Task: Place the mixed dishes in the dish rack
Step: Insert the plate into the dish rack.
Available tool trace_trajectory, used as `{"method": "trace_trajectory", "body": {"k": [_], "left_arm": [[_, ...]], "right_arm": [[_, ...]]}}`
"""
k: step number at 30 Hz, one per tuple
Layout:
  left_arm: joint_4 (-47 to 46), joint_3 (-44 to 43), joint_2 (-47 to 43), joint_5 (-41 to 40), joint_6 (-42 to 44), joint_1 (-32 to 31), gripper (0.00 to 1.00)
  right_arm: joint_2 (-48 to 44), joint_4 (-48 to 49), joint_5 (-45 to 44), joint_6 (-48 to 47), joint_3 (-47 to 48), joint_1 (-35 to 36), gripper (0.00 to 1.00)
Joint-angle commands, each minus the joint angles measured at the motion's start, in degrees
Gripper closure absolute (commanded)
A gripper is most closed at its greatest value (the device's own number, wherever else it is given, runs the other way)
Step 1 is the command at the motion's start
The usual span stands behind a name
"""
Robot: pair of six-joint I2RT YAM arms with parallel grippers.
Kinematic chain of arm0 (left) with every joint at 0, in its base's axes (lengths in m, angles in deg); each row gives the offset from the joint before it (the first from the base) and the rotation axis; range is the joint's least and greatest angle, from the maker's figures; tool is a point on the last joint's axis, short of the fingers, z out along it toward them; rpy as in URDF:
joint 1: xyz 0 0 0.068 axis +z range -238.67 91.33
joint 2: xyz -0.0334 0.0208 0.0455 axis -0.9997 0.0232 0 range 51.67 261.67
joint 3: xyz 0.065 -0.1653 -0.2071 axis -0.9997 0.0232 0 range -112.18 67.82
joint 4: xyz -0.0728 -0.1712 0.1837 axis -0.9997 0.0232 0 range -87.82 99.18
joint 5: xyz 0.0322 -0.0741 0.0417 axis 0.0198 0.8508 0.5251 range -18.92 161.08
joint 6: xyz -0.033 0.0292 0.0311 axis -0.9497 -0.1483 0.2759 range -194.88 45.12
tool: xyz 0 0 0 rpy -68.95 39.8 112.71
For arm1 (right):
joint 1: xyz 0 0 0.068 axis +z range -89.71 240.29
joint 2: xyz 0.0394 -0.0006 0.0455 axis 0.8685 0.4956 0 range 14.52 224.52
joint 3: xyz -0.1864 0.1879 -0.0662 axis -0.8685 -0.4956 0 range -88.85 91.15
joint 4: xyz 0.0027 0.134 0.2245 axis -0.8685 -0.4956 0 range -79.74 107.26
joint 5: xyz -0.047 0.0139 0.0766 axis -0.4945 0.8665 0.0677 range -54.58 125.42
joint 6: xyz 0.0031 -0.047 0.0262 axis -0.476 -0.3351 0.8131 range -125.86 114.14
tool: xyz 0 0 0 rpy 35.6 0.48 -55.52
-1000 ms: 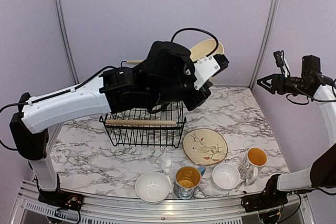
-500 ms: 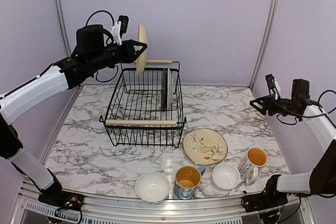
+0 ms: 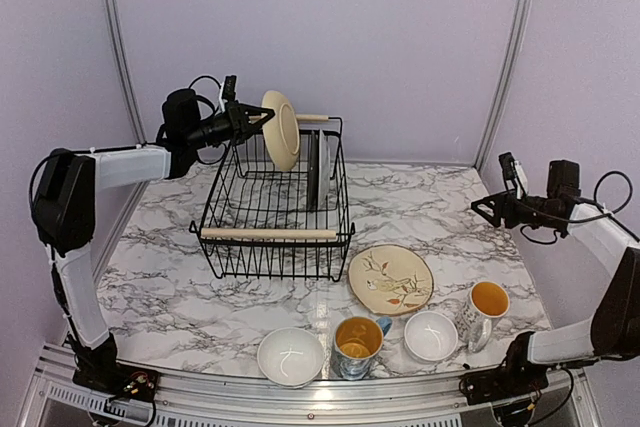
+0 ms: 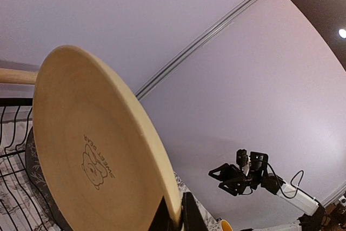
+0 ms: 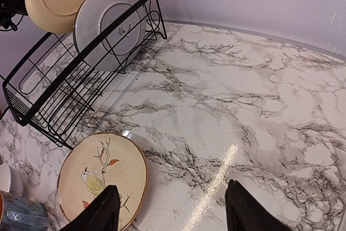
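Note:
My left gripper (image 3: pixel 262 119) is shut on the rim of a pale yellow plate (image 3: pixel 281 130), which hangs on edge over the back left of the black wire dish rack (image 3: pixel 270 255). In the left wrist view the fingers pinch the plate (image 4: pixel 92 150) at the bottom edge (image 4: pixel 175 216). A grey plate (image 3: pixel 318 169) stands upright in the rack. In front of the rack lie a cream bird plate (image 3: pixel 390 279), two white bowls (image 3: pixel 291 356) (image 3: pixel 431 335) and two yellow-lined mugs (image 3: pixel 357 343) (image 3: pixel 486 307). My right gripper (image 3: pixel 487 205) hovers open at the table's right side, with nothing in it (image 5: pixel 173 209).
The rack has wooden rod handles at front (image 3: pixel 268 234) and back. The bowls and mugs stand in a row along the table's near edge. Purple walls and metal posts (image 3: pixel 510 57) enclose the table. Bare marble lies right of the rack (image 5: pixel 227 96).
The left arm swung the yellow plate from high at the rack's right back over to its left, then lowered it toward the rack's back left. The right gripper sank lower.

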Motion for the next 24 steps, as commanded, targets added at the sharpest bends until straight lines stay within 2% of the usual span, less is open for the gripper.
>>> {"method": "trace_trajectory", "body": {"k": [1,12,16,24], "left_arm": [[-8.63,-2.25,0.94,6.26,-4.05,-0.46,1.00],[2.78,-4.18,5.12,2.81,2.55,-0.46,1.00],[12.39,-8.74,7.06,0.49,7.82,-0.69,1.00],[18.46,-14.96,11.88,0.16,8.86,-0.68,1.00]], "right_arm": [[-0.61,1.28,-0.51,-1.22,-0.08,-0.32,0.36],[-1.77,0.84,-1.24,-1.38,-0.76,-0.32,0.36],[-1.41,0.86,-1.74,-1.29,-0.91,-0.32,0.36],[-0.15,0.61,-2.33,-1.61,-0.67,-0.32,0.36]]}}
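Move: The cream plate is already held upright in the left hand; its place, the free slot left of the grey plate in the rack, lies about 6 cm ahead of that hand, 5 cm to its right and 18 cm below. The grey plate stands some 4 cm to the right of the slot, the white plate 3 cm beyond that. The rack's near wooden handle is about 15 cm back and 19 cm down from the left hand. From the right hand the slot is roughly 21 cm ahead, 39 cm left and 5 cm lower. The cream plate, still pinched by its edge, is lowered about 5 cm towards the slot beside the grey plate. The left hand first eases slightly back, right and down, then carries it forward and down, ending some 3 to 4 cm farther out and 2 cm to the right, fingers tipping down by about 10 degrees and staying shut. ##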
